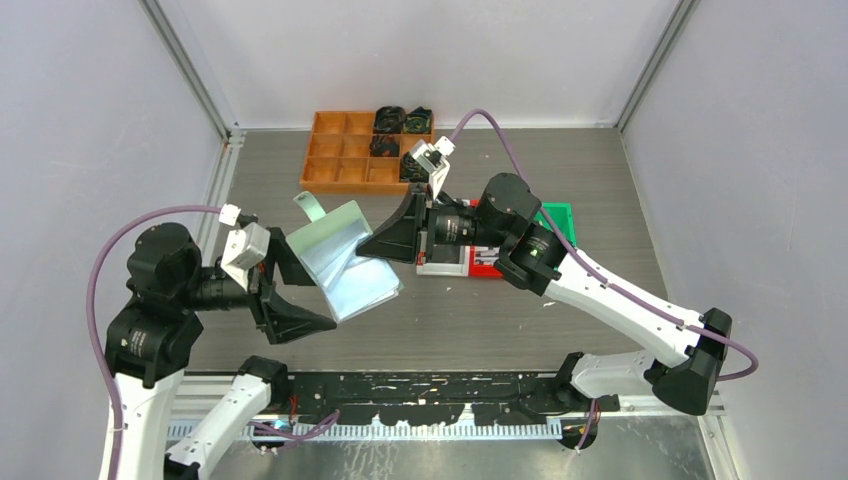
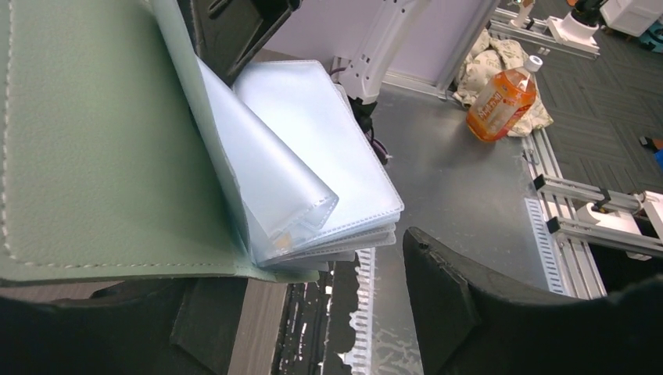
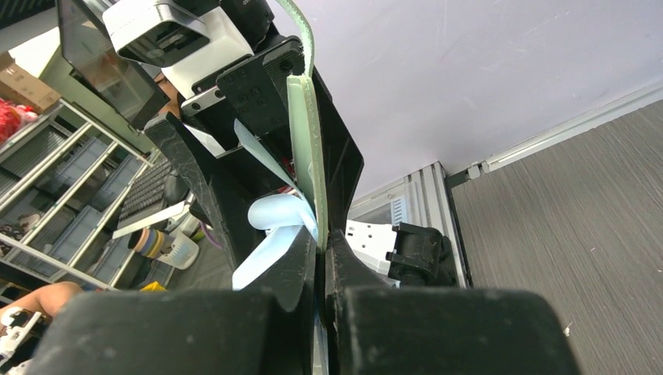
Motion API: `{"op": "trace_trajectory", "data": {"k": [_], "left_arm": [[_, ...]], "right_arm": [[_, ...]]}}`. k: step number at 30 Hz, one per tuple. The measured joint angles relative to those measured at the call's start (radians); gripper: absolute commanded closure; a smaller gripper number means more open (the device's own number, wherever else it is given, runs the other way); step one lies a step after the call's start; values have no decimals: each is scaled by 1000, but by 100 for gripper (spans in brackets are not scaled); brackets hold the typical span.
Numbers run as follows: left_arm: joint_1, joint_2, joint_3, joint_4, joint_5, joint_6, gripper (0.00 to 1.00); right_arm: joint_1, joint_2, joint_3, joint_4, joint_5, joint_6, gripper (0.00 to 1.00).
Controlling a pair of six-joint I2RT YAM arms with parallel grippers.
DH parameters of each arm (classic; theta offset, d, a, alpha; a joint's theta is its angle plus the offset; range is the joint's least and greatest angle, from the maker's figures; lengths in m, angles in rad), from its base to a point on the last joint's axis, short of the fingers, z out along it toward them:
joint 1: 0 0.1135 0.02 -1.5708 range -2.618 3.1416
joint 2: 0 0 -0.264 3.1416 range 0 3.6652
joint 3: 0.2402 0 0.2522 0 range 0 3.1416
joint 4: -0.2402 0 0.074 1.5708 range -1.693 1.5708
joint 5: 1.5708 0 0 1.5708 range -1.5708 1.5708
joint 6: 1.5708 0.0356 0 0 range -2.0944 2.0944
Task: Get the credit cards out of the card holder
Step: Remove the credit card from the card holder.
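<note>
The card holder (image 1: 345,260), pale sage green, hangs open above the table between both arms. My right gripper (image 1: 400,243) is shut on the edge of its green cover (image 3: 311,180). My left gripper (image 1: 315,290) is open and straddles the holder's lower left side. The cover (image 2: 102,156) lies over one finger, and the other finger (image 2: 469,312) stands apart from the fanned translucent blue pockets (image 2: 313,156). No credit cards show clearly. A faint tan patch (image 2: 280,238) shows through one pocket, and I cannot tell whether it is a card.
An orange compartment tray (image 1: 340,150) with black coiled items sits at the back of the table. Red, white and green bins (image 1: 557,213) lie under my right arm. An orange bottle (image 2: 500,101) lies beyond the table's front rail.
</note>
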Motion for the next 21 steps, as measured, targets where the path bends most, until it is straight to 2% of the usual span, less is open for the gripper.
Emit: {"op": "trace_trajectory", "data": {"k": [6,8,13,21], "left_arm": [[0,-17,-22,52,-51,-48,35],[0,-17,-22,56,-66,-54,40],[0,-20,-30,82,-126,-76,62],[0,-46,-69,117,-240,-89,80]], "right_arm": [[1,0,1,-7,0,0,99],[1,0,1,-7,0,0,99],[2,4,8,-9,0,0,97],[6,11,14,-11,0,8,93]]}}
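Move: Just ahead of the left gripper's open fingers hangs the unfolded card holder, its middle about 5 cm forward, 3 cm right and 2 cm higher. Its fanned clear sleeves centre some 3 cm forward and 4 cm right, slightly above; the right gripper's tips are about 7 cm forward, 4 cm right and 3 cm up. For the right hand, the holder's middle is roughly 2 cm back and 2 cm left, about level. Sliding forward about 4 cm towards the right gripper while turning some 15 degrees counter-clockwise, the left hand brings its fingers around the near left part of the card holder and closes them from wide to less than half open, one finger on the green cover's side, the other pushing the clear sleeves towards it. The right hand stays put and keeps its pinch on the holder. ##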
